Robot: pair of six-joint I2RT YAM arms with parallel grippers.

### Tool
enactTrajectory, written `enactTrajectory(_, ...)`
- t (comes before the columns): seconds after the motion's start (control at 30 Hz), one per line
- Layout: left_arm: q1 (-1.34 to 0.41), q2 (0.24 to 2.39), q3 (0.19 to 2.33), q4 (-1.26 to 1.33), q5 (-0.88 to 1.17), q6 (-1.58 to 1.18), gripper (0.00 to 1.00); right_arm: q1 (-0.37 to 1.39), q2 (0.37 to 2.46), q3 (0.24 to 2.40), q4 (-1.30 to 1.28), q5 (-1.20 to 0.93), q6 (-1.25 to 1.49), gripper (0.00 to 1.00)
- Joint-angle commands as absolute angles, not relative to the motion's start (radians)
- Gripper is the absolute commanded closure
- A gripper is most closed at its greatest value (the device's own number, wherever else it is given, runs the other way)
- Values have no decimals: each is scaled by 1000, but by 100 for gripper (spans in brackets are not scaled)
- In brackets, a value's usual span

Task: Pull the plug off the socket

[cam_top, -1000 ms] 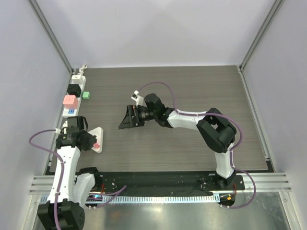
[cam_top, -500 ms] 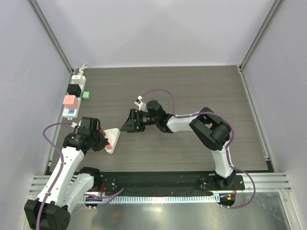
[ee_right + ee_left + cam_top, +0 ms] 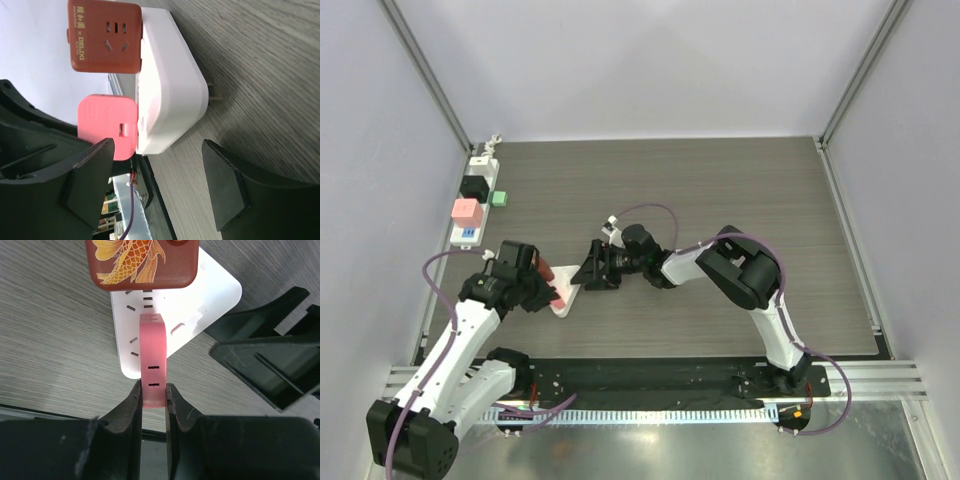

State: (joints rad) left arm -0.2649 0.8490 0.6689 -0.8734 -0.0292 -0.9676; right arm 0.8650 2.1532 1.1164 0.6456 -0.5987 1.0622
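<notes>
A pink plug [image 3: 152, 360] sits plugged into a small white socket block [image 3: 210, 295], next to a red-brown plug [image 3: 142, 262] with a fish picture. My left gripper [image 3: 153, 392] is shut on the pink plug's sides and holds the block tilted just over the table, left of centre [image 3: 567, 298]. My right gripper [image 3: 157, 150] is open, facing the block from the right. One finger is beside the pink plug [image 3: 107, 125] and the other is clear of the white socket [image 3: 170, 85], whose near corner reaches about the line of the fingertips. In the top view the right gripper [image 3: 588, 272] almost meets the left one.
A long white power strip [image 3: 486, 172] lies along the table's left edge, carrying a black plug [image 3: 474, 187] and a pink plug [image 3: 467, 211]. A green block [image 3: 500, 198] lies beside it. Metal frame posts stand at the back corners.
My left arm has carried the white block and its plugs rightward toward the middle. The right gripper has come down to meet it, and its jaws have narrowed.
</notes>
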Motion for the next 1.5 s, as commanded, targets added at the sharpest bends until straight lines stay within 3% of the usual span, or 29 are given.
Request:
enactTrajectory(0.0, -281, 848, 687, -819, 35, -985, 100, 880, 2180, 1149, 675, -571, 1062, 25)
enactTrajectory(0.2, -307, 845, 681, -815, 44, -994, 100, 885, 2209, 1173, 638, -554, 1022, 31)
enactTrajectory(0.63, -310, 868, 744, -818, 38, -937, 100, 885, 2256, 1223, 535, -563, 954, 65)
enactTrajectory(0.87, -310, 891, 842, -842, 8, -907, 100, 885, 2275, 1244, 477, -566, 922, 92)
enactTrajectory(0.97, -310, 893, 868, -844, -26, -907, 100, 884, 2276, 1247, 454, -560, 897, 99)
enactTrajectory(1.3, -311, 859, 910, -853, -20, -884, 100, 879, 2292, 1249, 451, -554, 880, 99)
enactTrajectory(1.47, -310, 810, 845, -727, 324, -792, 100, 876, 2296, 1249, 457, -566, 887, 99)
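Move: The left hand still grips the pink plug, with the white socket under it, the socket's middle some 3 cm ahead, 1 cm right and 4 cm below; the brown adapter sits about 6 cm ahead, 2 cm left and 2 cm below. From the open right hand, the white socket lies about 4 cm left, 2 cm back and 1 cm lower, with the pink plug about 5 cm left and 5 cm back, 1 cm higher. Right hand eases left and down, pinching the socket's near end; left then pulls its plug up about 8 cm. ##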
